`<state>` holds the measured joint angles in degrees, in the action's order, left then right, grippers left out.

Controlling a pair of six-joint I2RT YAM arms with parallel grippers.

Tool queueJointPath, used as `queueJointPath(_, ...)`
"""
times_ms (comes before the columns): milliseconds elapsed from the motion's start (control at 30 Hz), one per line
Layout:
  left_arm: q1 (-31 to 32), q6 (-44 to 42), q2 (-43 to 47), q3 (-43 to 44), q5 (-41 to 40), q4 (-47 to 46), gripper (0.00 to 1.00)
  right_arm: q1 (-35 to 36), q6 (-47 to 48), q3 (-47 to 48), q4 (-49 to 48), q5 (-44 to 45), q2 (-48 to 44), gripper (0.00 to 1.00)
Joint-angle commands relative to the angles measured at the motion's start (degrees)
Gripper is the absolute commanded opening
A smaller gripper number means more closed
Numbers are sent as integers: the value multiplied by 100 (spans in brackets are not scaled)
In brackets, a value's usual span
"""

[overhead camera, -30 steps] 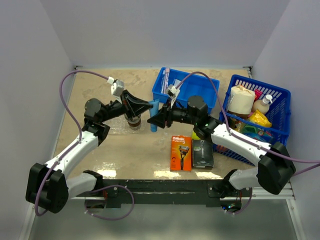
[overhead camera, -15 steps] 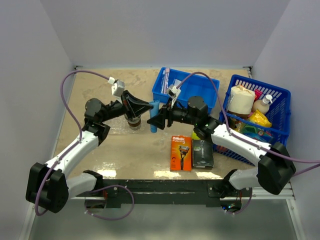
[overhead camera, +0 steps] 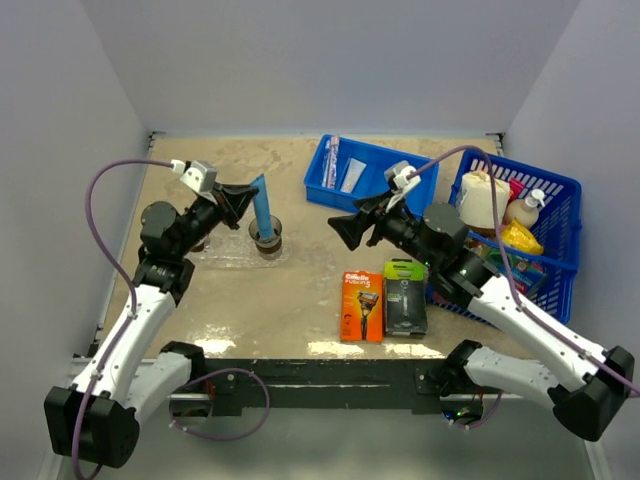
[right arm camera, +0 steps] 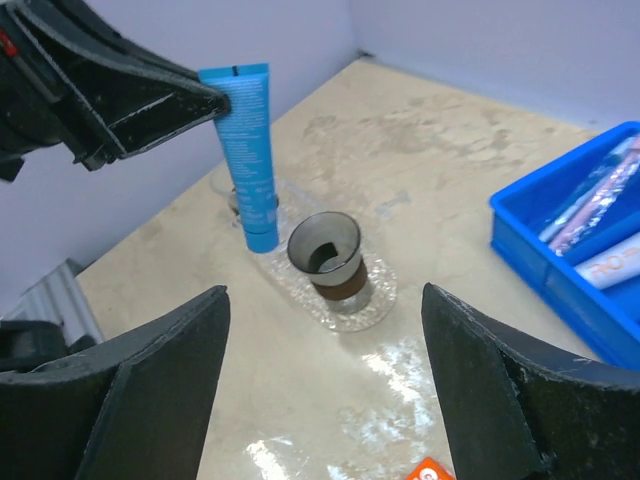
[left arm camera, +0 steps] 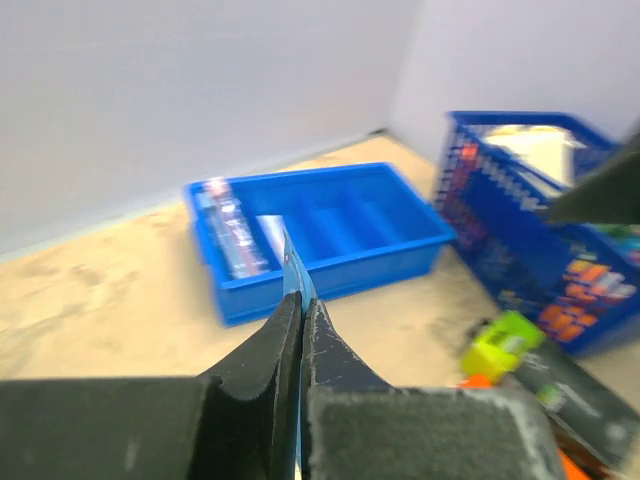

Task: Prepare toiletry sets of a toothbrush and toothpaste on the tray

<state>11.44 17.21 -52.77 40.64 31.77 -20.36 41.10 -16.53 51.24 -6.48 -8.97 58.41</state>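
Observation:
My left gripper (overhead camera: 247,190) is shut on the flat crimped end of a blue toothpaste tube (overhead camera: 262,210) (right arm camera: 250,150). The tube hangs cap-down over the clear tray (overhead camera: 235,258) (right arm camera: 372,300), just left of a brownish cup (overhead camera: 267,241) (right arm camera: 328,255). In the left wrist view the tube's edge (left arm camera: 293,268) pokes out between the pressed fingers. My right gripper (overhead camera: 350,222) (right arm camera: 322,300) is open and empty, right of the tray and facing the cup. A packed toothbrush (overhead camera: 331,160) (left arm camera: 228,225) lies in the blue bin (overhead camera: 385,160).
A pale tube (overhead camera: 352,176) lies beside the toothbrush in the bin. A second cup (right arm camera: 232,200) stands behind the blue tube. Orange (overhead camera: 362,305) and black-green (overhead camera: 405,298) razor packs lie at the front. A blue lattice basket (overhead camera: 560,190) full of items stands far right.
The right gripper let go of the tube, opened wide and drew back to the right. The left gripper kept the tube and swung it left, over the tray by the cup.

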Motion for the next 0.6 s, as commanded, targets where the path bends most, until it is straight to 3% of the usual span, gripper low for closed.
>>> queueJointPath(0,-63,-912,416,269,-1583,533,0,-23,344,-132,288,888,-383,81)
queueJointPath(167,-63,-1527,882,137,-2358,787,0,-14,212,210,296,915,-50,82)
queueJointPath(300,-63,-1853,1155,-109,-3499,876,0,274,273,378,200,1020,275,81)
queueJointPath(567,-63,-1476,1349,-250,-2659,647,0,1127,388,1405,-90,1003,1592,83)
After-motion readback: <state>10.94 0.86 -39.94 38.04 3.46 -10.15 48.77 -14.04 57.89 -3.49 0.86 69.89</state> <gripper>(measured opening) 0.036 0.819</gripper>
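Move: The left hand holds the blue toothpaste tube. The left cup it is bound for stands about 16 cm to its left, 6 cm ahead and 20 cm below. On the same clear tray, the right cup is some 5 cm ahead and straight below the hand at much the same depth. From the empty right hand that right cup lies roughly 17 cm left, 11 ahead and 20 down; the orange razor box lies 5 cm back, 4 right and 24 down. Still pinching the toothpaste tube near its top, the left hand carries it about 10 cm left, from over the right cup towards the left one, turning some 30 degrees counter-clockwise. The open right hand first drifts about 2 cm right, then dips and swings back left towards the right cup, ending 4–5 cm left of and 3 cm below its start, touching nothing. ##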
